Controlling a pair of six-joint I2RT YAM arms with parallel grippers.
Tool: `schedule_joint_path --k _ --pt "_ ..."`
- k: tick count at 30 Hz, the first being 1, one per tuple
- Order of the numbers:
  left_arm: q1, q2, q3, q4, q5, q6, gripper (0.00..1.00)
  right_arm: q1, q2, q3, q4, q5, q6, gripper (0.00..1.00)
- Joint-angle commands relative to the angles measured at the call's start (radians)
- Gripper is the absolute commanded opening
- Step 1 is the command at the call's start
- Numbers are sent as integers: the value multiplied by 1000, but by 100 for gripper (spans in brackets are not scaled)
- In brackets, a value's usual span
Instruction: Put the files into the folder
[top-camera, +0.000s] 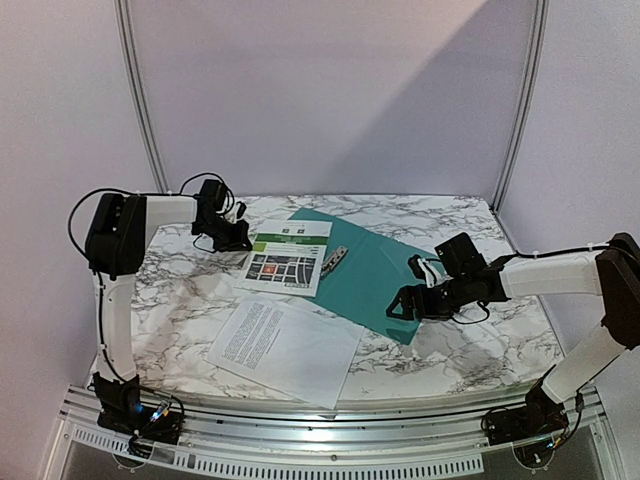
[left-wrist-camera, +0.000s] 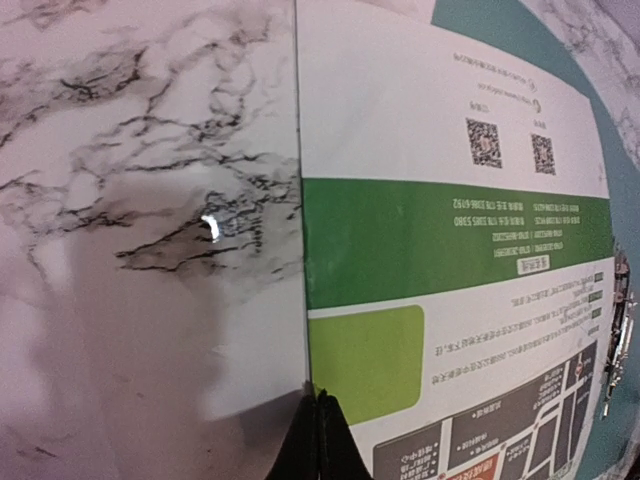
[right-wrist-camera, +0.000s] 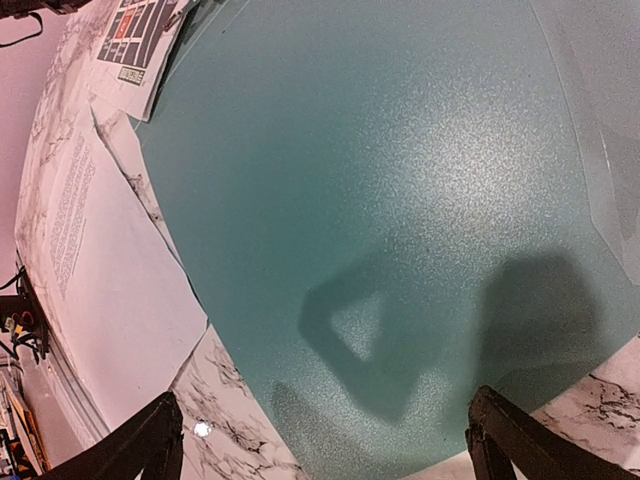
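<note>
The teal folder lies open and flat at mid-table with a small metal clip on it. The sheet with the green header and map graphic rests partly on the folder's left side. My left gripper is shut, pinching that sheet's left edge, and a shadow shows beneath the edge. The white text sheet lies on the marble nearer the front. My right gripper hovers open over the folder's near right corner, holding nothing.
The table is white marble with a metal rail along its front edge. Grey walls and two metal posts close off the back. The white sheet reaches close to the table's front edge.
</note>
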Motion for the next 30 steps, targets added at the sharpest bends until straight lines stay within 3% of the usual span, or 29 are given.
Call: schedule_joint_path --k 1,13,25,30 --pt "-40 -4 -4 47 -19 -7 0 -4 -8 -17 9 -9 4 99" --pt "-126 52 183 -41 -116 184 0 -5 3 -18 9 -4 -4 99" --pt "-157 146 334 -63 -124 211 0 -4 13 -18 6 0 -6 99" --pt "-180 8 224 -12 -233 163 28 -4 22 -12 5 2 -9 99"
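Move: The left hand's shut fingers are at the left edge of the green-banded map sheet, near its green square; the sheet's middle is about 11 cm right and 4 cm back. The folder's left half centres some 18 cm right and 2 cm back, its metal clip 24 cm right and 5 cm back. The white text sheet is 13 cm right and 34 cm back. From the right hand, the folder's left half is roughly 23 cm left and 22 cm ahead. Still pinching the map sheet by its left edge, the left hand takes it about 8 cm to the right and 4 cm forward, farther over the folder's left half. It rises some 5 cm on the way and then sinks about 2 cm, turning roughly 15 degrees clockwise as the fingers tip upward; at the end the fingers begin to part. ##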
